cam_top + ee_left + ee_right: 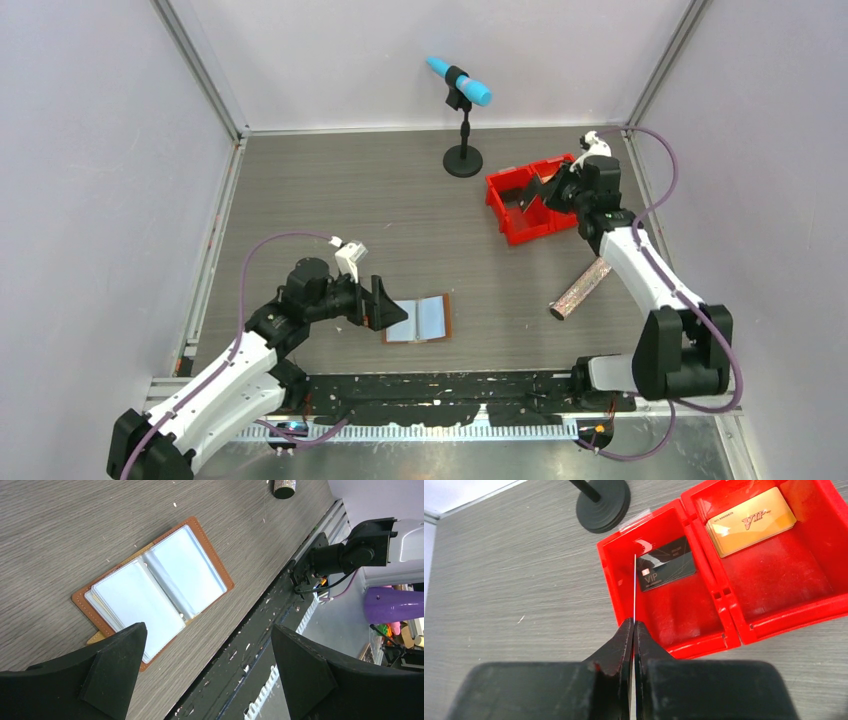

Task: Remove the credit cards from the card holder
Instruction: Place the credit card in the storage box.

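The card holder (418, 319) lies open and flat on the table, brown leather around pale blue-grey sleeves (155, 587). My left gripper (385, 305) hovers just left of it, jaws wide open and empty (207, 630). My right gripper (540, 195) is over the red bin (515, 228) at the back right, shut (634, 622) on a credit card (635, 585) that shows edge-on as a thin white line. In the bin's left compartment lies a black VIP card (667, 570). Gold VIP cards (751, 521) lie in its right compartment.
A blue microphone on a black stand (462, 100) stands left of the bin, its base (603, 497) close to the bin's corner. A glittery cylinder (581, 289) lies right of the holder. A black rail (260, 625) runs along the table's near edge.
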Robot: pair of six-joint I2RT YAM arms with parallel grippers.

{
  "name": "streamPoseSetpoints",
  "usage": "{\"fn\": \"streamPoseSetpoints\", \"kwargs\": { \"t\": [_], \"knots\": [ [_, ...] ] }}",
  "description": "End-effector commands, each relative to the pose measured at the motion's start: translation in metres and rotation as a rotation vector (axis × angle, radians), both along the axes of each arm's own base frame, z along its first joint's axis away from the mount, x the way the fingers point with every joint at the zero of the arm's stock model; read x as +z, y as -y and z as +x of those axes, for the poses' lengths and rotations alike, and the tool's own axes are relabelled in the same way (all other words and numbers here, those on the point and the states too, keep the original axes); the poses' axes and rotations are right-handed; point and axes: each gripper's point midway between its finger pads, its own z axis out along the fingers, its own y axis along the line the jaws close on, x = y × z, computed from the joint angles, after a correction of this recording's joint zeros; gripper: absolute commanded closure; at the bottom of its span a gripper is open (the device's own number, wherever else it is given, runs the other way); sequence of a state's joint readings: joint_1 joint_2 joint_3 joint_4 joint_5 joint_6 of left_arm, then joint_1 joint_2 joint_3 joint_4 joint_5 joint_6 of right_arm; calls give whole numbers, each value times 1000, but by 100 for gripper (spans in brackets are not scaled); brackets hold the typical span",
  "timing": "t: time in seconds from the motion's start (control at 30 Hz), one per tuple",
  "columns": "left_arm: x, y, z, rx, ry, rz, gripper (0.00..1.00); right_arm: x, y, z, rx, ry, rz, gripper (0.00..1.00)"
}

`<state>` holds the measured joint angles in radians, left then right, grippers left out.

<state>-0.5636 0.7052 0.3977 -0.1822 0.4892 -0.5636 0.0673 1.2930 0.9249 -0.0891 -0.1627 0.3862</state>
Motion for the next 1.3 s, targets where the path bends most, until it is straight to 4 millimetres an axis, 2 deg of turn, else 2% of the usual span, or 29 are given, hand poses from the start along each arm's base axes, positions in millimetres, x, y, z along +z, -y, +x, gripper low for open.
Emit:
{"fn": "streamPoseSetpoints", "kwargs": {
  "t": [0.0,0.03,0.07,0.23,0.43,0.87,1.27],
  "knots": [
    [8,0,1,-9,33,1,1,12,8,36,-37,84,-29,95],
    [8,0,0,-7,31,2,1,13,6,41,-31,104,-21,95],
    [8,0,0,-6,32,3,1,3,5,46,-31,87,-13,95],
    [9,-2,1,1,30,8,1,-18,-3,67,-25,103,44,95],
    [10,-2,3,7,27,17,1,-38,-5,83,-52,93,91,95],
    [9,-4,2,14,21,24,1,-78,-3,92,-129,31,171,95],
    [10,-5,1,21,19,22,1,-101,1,91,-158,-20,162,95]
  ]
}}
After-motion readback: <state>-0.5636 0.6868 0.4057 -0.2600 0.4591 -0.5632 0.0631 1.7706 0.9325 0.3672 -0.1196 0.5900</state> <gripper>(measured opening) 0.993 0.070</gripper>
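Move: My right hand already holds the black card. The storage box's left bin, with black cards in it, lies about 12 cm ahead, straight in front and some 17 cm below. The gold card stack in the right bin is about 17 cm ahead and 12 cm to the right; the microphone stand's base is some 22 cm ahead and 14 cm left. From my left hand the left bin is roughly 36 cm ahead and 35 cm right, lower down. I lower the pinched card into the left bin with my right hand, reaching forward and down together for about 8 cm each way; then the forward reach fades out and I sink a couple of centimetres more towards the black cards. On the way I roll the hand's left side up and turn it clockwise, each a little under 10 degrees, fingers staying shut on the card. ##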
